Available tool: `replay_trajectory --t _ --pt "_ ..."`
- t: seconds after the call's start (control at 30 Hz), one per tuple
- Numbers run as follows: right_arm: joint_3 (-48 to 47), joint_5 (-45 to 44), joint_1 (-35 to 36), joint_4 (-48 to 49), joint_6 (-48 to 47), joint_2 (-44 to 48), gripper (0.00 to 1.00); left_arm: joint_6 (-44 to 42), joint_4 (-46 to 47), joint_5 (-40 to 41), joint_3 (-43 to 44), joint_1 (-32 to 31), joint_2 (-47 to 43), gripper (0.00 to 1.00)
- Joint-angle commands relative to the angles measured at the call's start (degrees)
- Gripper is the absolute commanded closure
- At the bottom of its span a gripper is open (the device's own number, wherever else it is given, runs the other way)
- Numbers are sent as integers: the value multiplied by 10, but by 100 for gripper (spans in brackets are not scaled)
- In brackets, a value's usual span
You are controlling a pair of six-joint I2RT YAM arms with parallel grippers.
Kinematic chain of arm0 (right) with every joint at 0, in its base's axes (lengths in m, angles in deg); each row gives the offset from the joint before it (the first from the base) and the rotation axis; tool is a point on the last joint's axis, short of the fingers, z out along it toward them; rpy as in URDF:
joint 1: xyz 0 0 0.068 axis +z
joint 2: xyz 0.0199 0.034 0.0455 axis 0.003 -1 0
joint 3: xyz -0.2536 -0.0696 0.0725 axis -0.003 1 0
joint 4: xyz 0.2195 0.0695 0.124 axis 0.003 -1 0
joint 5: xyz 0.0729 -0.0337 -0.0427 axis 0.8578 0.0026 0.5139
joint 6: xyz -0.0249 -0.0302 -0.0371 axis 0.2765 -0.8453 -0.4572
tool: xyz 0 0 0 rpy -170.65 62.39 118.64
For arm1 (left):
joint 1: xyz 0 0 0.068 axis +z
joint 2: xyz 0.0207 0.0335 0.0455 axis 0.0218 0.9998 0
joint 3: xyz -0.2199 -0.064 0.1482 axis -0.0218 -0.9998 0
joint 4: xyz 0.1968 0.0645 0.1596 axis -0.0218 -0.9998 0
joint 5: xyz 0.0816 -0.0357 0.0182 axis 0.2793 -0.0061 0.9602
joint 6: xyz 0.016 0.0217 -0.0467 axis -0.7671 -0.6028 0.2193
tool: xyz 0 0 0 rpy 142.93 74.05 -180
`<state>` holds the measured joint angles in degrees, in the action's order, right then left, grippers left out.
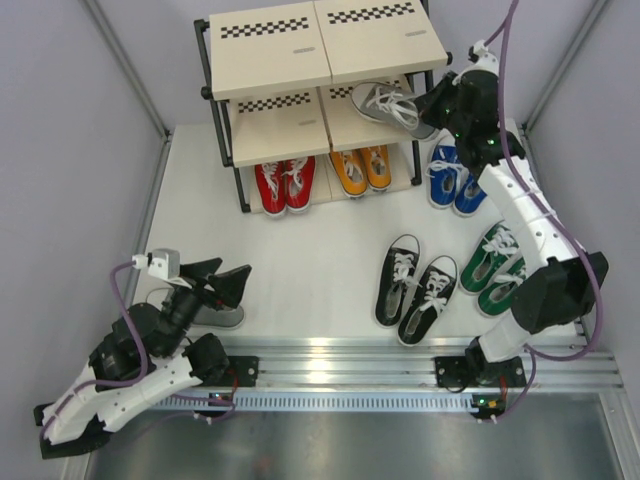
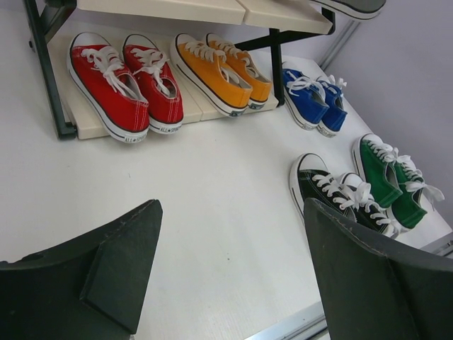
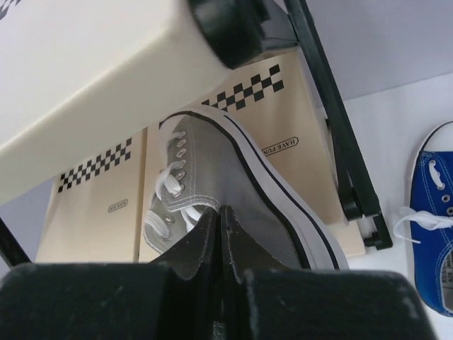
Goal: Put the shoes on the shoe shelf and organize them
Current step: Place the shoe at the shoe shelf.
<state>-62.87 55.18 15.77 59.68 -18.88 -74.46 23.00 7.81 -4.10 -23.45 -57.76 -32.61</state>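
Note:
The shoe shelf (image 1: 270, 45) stands at the back. A red pair (image 1: 285, 183) and an orange pair (image 1: 362, 168) sit on its bottom tier. My right gripper (image 1: 437, 105) is shut on the canvas side of a grey shoe (image 3: 233, 170), which lies tilted over the right board of the middle tier (image 3: 297, 134). On the table lie a blue pair (image 1: 455, 178), a green pair (image 1: 500, 265) and a black pair (image 1: 415, 290). My left gripper (image 2: 233, 262) hangs open over bare table at the near left, and another grey shoe (image 1: 224, 318) lies partly hidden beneath it.
White walls close in the table on the left, back and right. A metal rail (image 1: 330, 365) runs along the near edge. The shelf's black frame post (image 3: 340, 142) stands just right of the held shoe.

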Motion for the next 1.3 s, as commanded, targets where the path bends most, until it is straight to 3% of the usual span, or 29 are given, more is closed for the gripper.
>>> replay_trajectory --t 0.0,0.23,0.73,0.83,0.87,0.97,1.17,1.27 --pt "-4 -35 -7 110 74 5 100 -7 4 6 -3 0 0 13" --pt "-3 -32 -7 125 152 -22 100 -7 5 5 -4 1 10 13" --pt "-18 -35 -26 145 156 -72 100 -5 5 2 -5 0 24 13" --pt "-8 -7 -27 172 133 -65 79 -5 5 3 -5 0 25 13" --pt "4 8 -28 190 125 -61 68 -5 5 1 -5 0 24 13" --pt "18 23 -27 200 95 -49 56 -5 6 -1 -5 1 25 13" --pt "47 53 -27 205 7 -4 45 -7 6 -5 -5 0 26 13" --pt "70 68 -27 190 -88 36 36 -8 7 -9 -5 0 26 13"
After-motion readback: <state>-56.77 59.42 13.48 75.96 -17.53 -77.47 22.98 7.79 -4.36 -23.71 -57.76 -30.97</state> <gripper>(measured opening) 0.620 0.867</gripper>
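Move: The right gripper is shut on the heel of the grey shoe. The spot for the shoe, on the right half of the middle shelf, lies about 10 cm ahead of that hand, 6 cm to its left and 8 cm below. The orange shoes sit about 6 cm ahead, 12 cm left and 29 cm below it; the blue shoes are level with it, 12 cm right, 33 cm below. From the left hand the spot is some 41 cm ahead, 33 cm right and 2 cm higher. Push the right gripper about 5 cm forward while lowering it some 4 cm, carrying the grey shoe by its heel onto the middle shelf and rolling the hand's left side up with a slight clockwise turn, toe leading inwards. Then open the fingers to free the heel, lift about 3 cm, undo most of the roll and begin drawing back. ##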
